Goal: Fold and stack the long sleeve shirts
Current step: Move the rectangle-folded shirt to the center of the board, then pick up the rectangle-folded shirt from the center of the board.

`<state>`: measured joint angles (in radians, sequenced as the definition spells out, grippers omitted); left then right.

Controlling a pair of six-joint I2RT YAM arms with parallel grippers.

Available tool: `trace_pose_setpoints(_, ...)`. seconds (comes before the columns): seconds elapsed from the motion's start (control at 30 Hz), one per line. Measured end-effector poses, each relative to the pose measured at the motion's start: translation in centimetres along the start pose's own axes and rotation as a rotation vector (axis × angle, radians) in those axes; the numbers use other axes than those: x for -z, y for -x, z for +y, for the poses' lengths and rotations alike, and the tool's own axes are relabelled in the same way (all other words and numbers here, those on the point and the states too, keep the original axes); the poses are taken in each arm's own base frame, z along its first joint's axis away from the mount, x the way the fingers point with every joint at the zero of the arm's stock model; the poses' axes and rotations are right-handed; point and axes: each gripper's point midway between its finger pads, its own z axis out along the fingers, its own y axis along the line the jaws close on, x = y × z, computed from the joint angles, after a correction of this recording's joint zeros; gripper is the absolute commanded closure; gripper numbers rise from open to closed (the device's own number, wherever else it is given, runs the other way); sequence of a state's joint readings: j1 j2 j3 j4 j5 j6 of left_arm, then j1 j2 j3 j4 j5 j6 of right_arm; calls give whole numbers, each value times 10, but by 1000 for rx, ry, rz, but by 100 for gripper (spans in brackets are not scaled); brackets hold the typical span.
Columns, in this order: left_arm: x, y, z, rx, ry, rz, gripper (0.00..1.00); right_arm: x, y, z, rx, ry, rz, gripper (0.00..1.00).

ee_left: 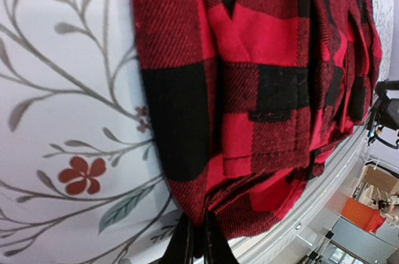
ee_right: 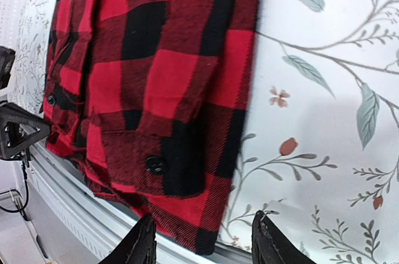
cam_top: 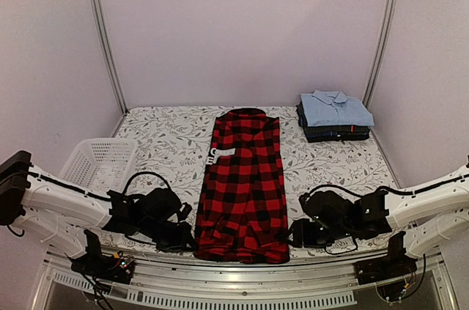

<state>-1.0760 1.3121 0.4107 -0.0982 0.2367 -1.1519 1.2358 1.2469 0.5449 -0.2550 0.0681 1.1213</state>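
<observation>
The red-and-black check shirt (cam_top: 243, 185) lies in a long narrow strip down the middle of the table, collar at the far end, sleeves folded in. My left gripper (cam_top: 185, 238) is at its near left corner, jaws shut on the hem (ee_left: 198, 217). My right gripper (cam_top: 293, 235) is at the near right corner, open, its fingertips (ee_right: 269, 234) on either side of the hem corner (ee_right: 209, 236) without touching it. A stack of folded shirts (cam_top: 335, 116), light blue on top of dark ones, sits at the far right.
A white mesh basket (cam_top: 99, 162) stands at the left edge of the table. The metal table rail (cam_top: 242, 262) runs right under the shirt's near hem. The tablecloth (cam_top: 168, 141) is floral.
</observation>
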Motion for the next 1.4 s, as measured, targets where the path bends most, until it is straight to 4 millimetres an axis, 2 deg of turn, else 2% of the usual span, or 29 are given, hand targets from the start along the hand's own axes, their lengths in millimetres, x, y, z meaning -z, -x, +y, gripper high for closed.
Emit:
trace_pose_setpoints(0.1, -2, -10, -4, -8, -2, 18, 92, -5, -4, -15, -28, -13, 13, 49)
trace_pose_setpoints(0.13, -2, -13, -5, -9, -1, 21, 87, -6, -5, -17, -33, -13, 16, 49)
trace_pose_setpoints(0.27, 0, -15, -8, 3, -2, 17, 71, -6, -6, -12, -50, 29, 18, 49)
trace_pose_setpoints(0.4, 8, -13, -7, 1, 34, -2, 65, -8, -10, -11, -61, 63, 36, 49)
trace_pose_setpoints(0.57, 20, 0, -12, -7, 33, -53, 58, -13, -14, -6, -71, 93, 52, 49)
trace_pose_setpoints(0.83, 15, 31, -3, 33, 23, -95, 55, -19, -4, -5, -106, 119, 33, 49)
trace_pose_setpoints(1.4, -2, 42, -12, -4, 16, -46, 58, -25, -3, -4, -122, 126, 30, 50)
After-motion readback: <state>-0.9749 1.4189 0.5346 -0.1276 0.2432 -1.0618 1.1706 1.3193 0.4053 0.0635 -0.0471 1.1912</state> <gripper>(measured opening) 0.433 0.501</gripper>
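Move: The shirt's near left corner is still pinched in the left gripper; the side edge to take next lies about 4 cm ahead and 1 cm to its right, at nearly the same height. The left cuff is some 8 cm to the right and 4 cm ahead. For the open right gripper, the right side edge is about 1 cm to its left and 3 cm below, the right cuff roughly 5 cm left, 3 cm ahead and 2 cm below. Tug the pinched left corner back about 1.5 cm, then open the left fingers to let it go, rise some 2 cm and bring the hand about 5.5 cm forward along the shirt's left edge, sinking to it with fingers open. Meanwhile lower the open right gripper about 2.5 cm to the right edge, leaning its fingers some 10 degrees flatter towards the shirt. ##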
